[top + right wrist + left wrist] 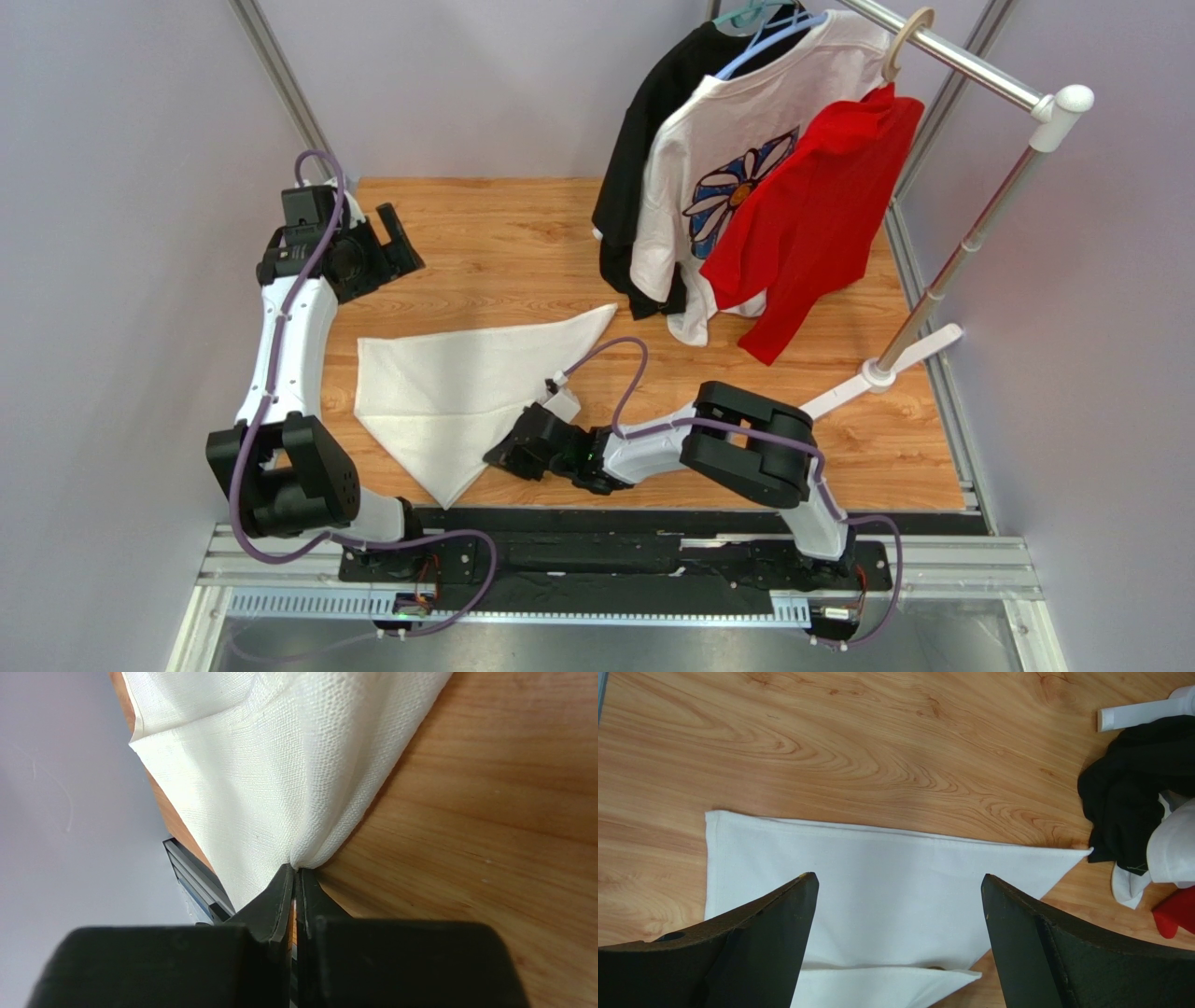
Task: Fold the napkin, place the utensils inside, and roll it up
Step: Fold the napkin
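The napkin (456, 385) lies on the wooden table as a white triangle, one layer folded over another (878, 882). My right gripper (505, 451) sits low at the napkin's near right edge. In the right wrist view it (295, 871) is shut on a pinched bit of that edge (309, 855), and the cloth (281, 763) fans away from the tips. My left gripper (400, 241) hovers at the far left of the table, away from the cloth, with its jaws wide open (898, 878) and nothing between them. The utensils are hidden; a small brownish spot (936, 968) shows between the layers, and I cannot tell what it is.
A clothes rack (982, 224) stands at the back right with a black shirt (652, 126), a white flower-print T-shirt (730, 182) and a red shirt (821, 210). Its white foot (898, 361) rests on the table right of my right arm. The table's near edge (701, 518) runs right at the napkin's front corner.
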Controlling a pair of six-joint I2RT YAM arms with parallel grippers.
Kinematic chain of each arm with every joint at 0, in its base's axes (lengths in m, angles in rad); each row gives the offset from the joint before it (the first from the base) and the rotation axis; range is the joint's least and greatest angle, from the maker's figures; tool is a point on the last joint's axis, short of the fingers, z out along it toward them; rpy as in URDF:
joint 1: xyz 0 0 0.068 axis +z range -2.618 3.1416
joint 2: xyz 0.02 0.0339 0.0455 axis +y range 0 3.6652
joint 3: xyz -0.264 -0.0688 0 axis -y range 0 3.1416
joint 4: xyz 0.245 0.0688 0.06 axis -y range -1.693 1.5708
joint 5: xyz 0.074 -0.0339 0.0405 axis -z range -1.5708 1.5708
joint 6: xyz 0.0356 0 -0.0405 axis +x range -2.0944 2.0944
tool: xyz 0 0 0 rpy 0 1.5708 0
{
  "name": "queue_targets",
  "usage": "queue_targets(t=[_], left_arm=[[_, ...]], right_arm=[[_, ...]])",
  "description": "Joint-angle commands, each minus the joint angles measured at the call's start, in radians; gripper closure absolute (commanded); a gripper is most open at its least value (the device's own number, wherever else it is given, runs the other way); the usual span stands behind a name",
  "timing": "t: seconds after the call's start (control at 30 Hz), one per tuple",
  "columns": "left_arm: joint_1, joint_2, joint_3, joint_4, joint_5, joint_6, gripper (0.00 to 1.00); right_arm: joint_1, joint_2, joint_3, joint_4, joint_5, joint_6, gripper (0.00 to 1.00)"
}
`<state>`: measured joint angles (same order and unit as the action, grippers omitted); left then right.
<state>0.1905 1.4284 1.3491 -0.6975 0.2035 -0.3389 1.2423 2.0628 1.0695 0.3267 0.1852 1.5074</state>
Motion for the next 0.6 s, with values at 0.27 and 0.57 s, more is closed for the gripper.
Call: queue_targets(t=[0.27, 0.57], left_arm=[[0.004, -0.052, 0.005, 0.027, 0.048, -0.014, 0.04], [0.001, -0.062, 0.005, 0.026, 0.108, -0.018, 0.04]], right_arm=[[-0.024, -0.446, -0.158, -0.217, 0.258, -0.475, 0.38], [-0.440, -0.584, -0.146, -0.393, 0.100, -0.926, 0.41]])
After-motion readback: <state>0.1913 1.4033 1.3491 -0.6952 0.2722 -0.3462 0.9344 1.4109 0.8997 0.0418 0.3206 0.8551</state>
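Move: The right hand, low at the table, has its shut fingers on the napkin's near-right edge; the napkin's right tip lies about 26 cm ahead and 19 cm to its right, at table height. The corner of the folded-over flap is some 10 cm ahead and 6 cm right, and the black shirt's hem about 27 cm ahead and 25 cm right. From the raised left hand, the right tip lies roughly 5 cm ahead, 26 cm right and 20 cm below. The right hand lets go of the napkin's near-right edge, its fingers opening to a bit over half while it is still low, and lifts off to the right, rising some 15 cm. It keeps going right for about 17 cm in all and swings forward over the second half, towards the napkin's right tip, while the wrist turns some 35 degrees so that the fingers tip up and point more forward. ##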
